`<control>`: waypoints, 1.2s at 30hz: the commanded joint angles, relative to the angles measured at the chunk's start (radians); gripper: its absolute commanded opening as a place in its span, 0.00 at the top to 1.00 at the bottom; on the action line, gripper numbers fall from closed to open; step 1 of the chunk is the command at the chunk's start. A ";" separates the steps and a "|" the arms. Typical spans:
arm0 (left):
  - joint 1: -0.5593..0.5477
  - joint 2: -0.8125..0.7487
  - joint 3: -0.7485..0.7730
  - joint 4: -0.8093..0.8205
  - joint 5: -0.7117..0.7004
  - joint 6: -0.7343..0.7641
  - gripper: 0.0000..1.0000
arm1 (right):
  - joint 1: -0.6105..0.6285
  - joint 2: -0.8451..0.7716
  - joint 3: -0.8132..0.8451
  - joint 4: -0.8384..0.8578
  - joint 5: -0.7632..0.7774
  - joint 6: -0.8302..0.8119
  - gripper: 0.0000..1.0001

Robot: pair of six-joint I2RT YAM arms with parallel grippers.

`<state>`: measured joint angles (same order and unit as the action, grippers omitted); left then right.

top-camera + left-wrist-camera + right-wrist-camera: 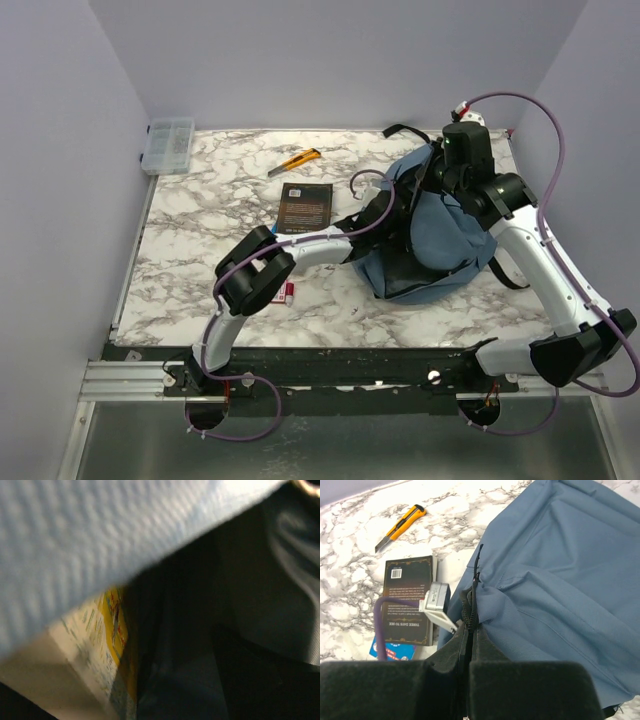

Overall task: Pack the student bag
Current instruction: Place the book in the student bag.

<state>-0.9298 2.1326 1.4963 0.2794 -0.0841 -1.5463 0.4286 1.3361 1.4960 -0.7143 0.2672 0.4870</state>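
The student bag [450, 235] is a dusty-blue backpack lying at the right middle of the table, its mouth facing left. My right gripper [471, 625] is shut on the bag's zipper edge [471, 600] and holds it up; in the top view it is at the bag's top [435, 180]. My left arm reaches into the bag's mouth [390, 225], and its gripper is hidden inside. The left wrist view shows blue fabric [100, 540] overhead, dark lining [235, 630] and a yellow and white printed pack [107, 630] inside the bag. No left fingers show clearly.
A dark book [305, 205] lies left of the bag, also seen from the right wrist [410, 600]. An orange utility knife [297, 161] lies behind it. A clear organiser box [168, 146] stands at the far left corner. A small red and white item [290, 291] lies by my left elbow.
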 commanded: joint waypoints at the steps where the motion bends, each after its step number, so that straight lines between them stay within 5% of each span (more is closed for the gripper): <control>1: -0.002 -0.108 -0.004 -0.104 0.073 0.015 0.02 | -0.010 0.011 0.042 0.001 0.063 -0.033 0.99; 7: 0.037 -0.026 0.130 -0.209 0.191 -0.002 0.02 | -0.010 0.000 0.024 0.009 0.010 -0.028 0.99; 14: 0.022 -0.029 0.279 -0.558 0.066 0.190 0.02 | -0.010 -0.014 -0.002 0.020 0.003 -0.042 0.99; 23: 0.029 -0.153 0.128 -0.492 0.111 0.204 0.07 | -0.012 -0.022 0.000 0.001 0.037 -0.067 0.99; 26: 0.030 -0.183 0.066 -0.419 0.132 0.154 0.23 | -0.011 -0.036 -0.001 0.003 0.034 -0.067 0.99; 31: 0.032 -0.177 -0.010 -0.273 0.148 0.046 0.74 | -0.012 -0.029 0.019 0.004 -0.005 -0.057 1.00; 36: 0.024 -0.168 -0.066 -0.036 0.124 -0.056 1.00 | -0.011 -0.028 0.010 0.022 -0.076 -0.025 0.99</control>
<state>-0.9031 1.9820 1.4631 -0.0200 0.0395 -1.4784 0.4232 1.3350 1.4891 -0.7361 0.2539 0.4377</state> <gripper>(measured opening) 0.170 0.014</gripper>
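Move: The green book already lies loose inside the student bag, between the wide-open left fingers, its middle roughly 3 cm ahead of that hand and 5 cm below. The bag's rim, held up by the right hand, is about 3 cm to the left hand's right, 2 cm ahead and 12 cm above. On the table, some 14 cm below, the dark book lies about level and 25 cm left. From the right hand the green book is about 2 cm ahead, 3 cm left and 20 cm down. The green book's near edge gets pinched anew: the open left hand eases back and to its left inside the bag, about 5 cm in all, rolling its left side up nearly 20 degrees and dipping a little, then comes up and half undoes the roll as its fingers close on that edge. The right hand keeps its pinch on the rim, almost still. ##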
